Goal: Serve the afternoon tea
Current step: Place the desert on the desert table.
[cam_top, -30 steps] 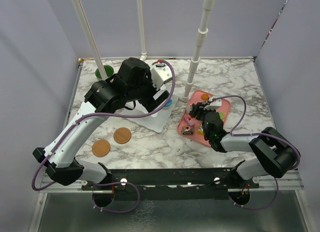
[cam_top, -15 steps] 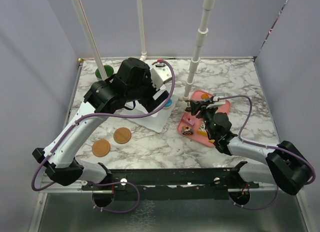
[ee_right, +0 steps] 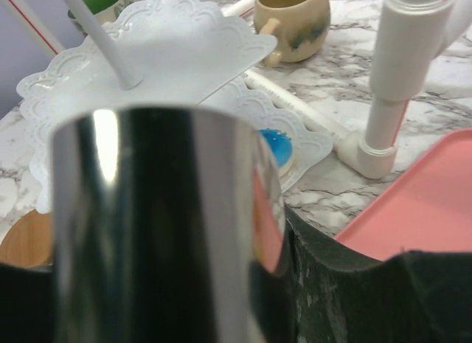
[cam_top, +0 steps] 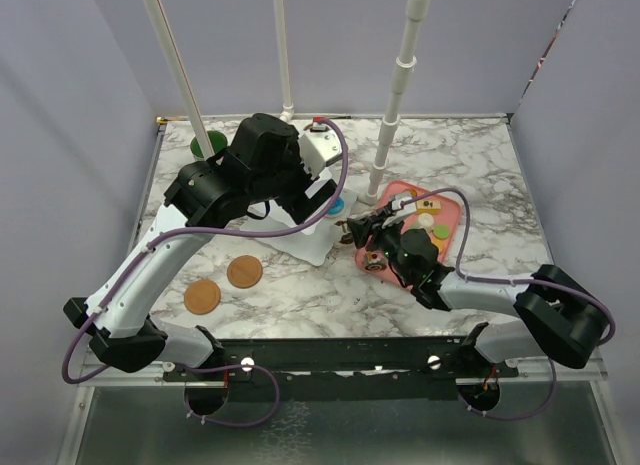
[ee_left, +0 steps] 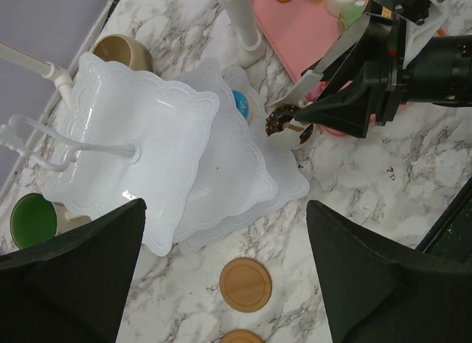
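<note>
The white three-tier stand (ee_left: 140, 122) stands left of centre, with a blue pastry (ee_left: 240, 103) on its lowest plate. My right gripper (ee_left: 383, 63) is shut on metal tongs (ee_left: 328, 59). The tong tips pinch a chocolate donut (ee_left: 282, 122) right at the lowest plate's edge. My left gripper (ee_left: 225, 206) hangs open high above the stand, holding nothing. A tan mug (ee_left: 122, 52) and a green-lined mug (ee_left: 29, 217) sit behind the stand. In the right wrist view the tongs (ee_right: 162, 225) fill the foreground.
A pink tray (cam_top: 452, 223) right of the stand carries several pastries (cam_top: 426, 221), one (cam_top: 375, 258) at its near corner. A white post (cam_top: 380, 185) rises between stand and tray. Two wooden coasters (cam_top: 244, 272) (cam_top: 202, 296) lie in front of the stand.
My right gripper has swung left from over the pink tray, carrying the tongs and the donut to the stand's edge. The left arm has not moved.
</note>
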### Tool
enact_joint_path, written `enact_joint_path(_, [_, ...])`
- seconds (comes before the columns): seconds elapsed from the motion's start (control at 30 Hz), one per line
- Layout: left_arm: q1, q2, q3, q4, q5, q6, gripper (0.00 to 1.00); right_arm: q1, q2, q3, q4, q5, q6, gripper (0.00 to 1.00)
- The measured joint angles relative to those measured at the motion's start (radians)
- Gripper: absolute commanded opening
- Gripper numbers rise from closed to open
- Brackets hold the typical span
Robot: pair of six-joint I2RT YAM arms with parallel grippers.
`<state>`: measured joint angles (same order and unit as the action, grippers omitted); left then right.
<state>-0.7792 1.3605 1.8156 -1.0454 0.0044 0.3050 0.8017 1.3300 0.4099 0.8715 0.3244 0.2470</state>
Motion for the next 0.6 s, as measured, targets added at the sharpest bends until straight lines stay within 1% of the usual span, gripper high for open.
enact_joint_path(0.2, [0.000, 0.000, 0.002, 0.000, 0.000, 0.005, 0.91, 0.030, 0.124, 0.061, 0.063, -0.027, 0.000, 0.42])
enact_joint_path(0.43, [0.000, -0.001, 0.008, 0.000, 0.000, 0.008, 0.90, 0.044, 0.286, 0.101, 0.202, -0.045, 0.002, 0.43])
enact_joint_path(0.6, [0.000, -0.004, 0.008, -0.001, 0.000, 0.010, 0.91, 0.044, 0.354, 0.127, 0.258, -0.055, 0.005, 0.42])
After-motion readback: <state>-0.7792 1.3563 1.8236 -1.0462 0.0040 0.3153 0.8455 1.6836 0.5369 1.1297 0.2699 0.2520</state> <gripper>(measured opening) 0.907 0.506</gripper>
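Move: The right hand, holding the chocolate doughnut, is bound for the free near-right part of the stand's bottom plate, about 8 cm to its left, 3 cm ahead and 5 cm below. The blue doughnut on that plate lies some 8 cm ahead and 2 cm left, the white pipe foot about 11 cm ahead and 4 cm right, the pink tray's middle 14 cm right and 2 cm ahead. From the left hand that spot is roughly 4 cm right, 1 cm ahead and 24 cm below. Still pinching the chocolate doughnut, the right fingers carry it left from the pink tray's edge to above the bottom plate, about 6 cm, sinking some 3 cm and edging 2 cm forward as they pass on the near side of the blue doughnut. The hand slows towards the end and turns about 5 degrees counter-clockwise; its grip stays unchanged. ##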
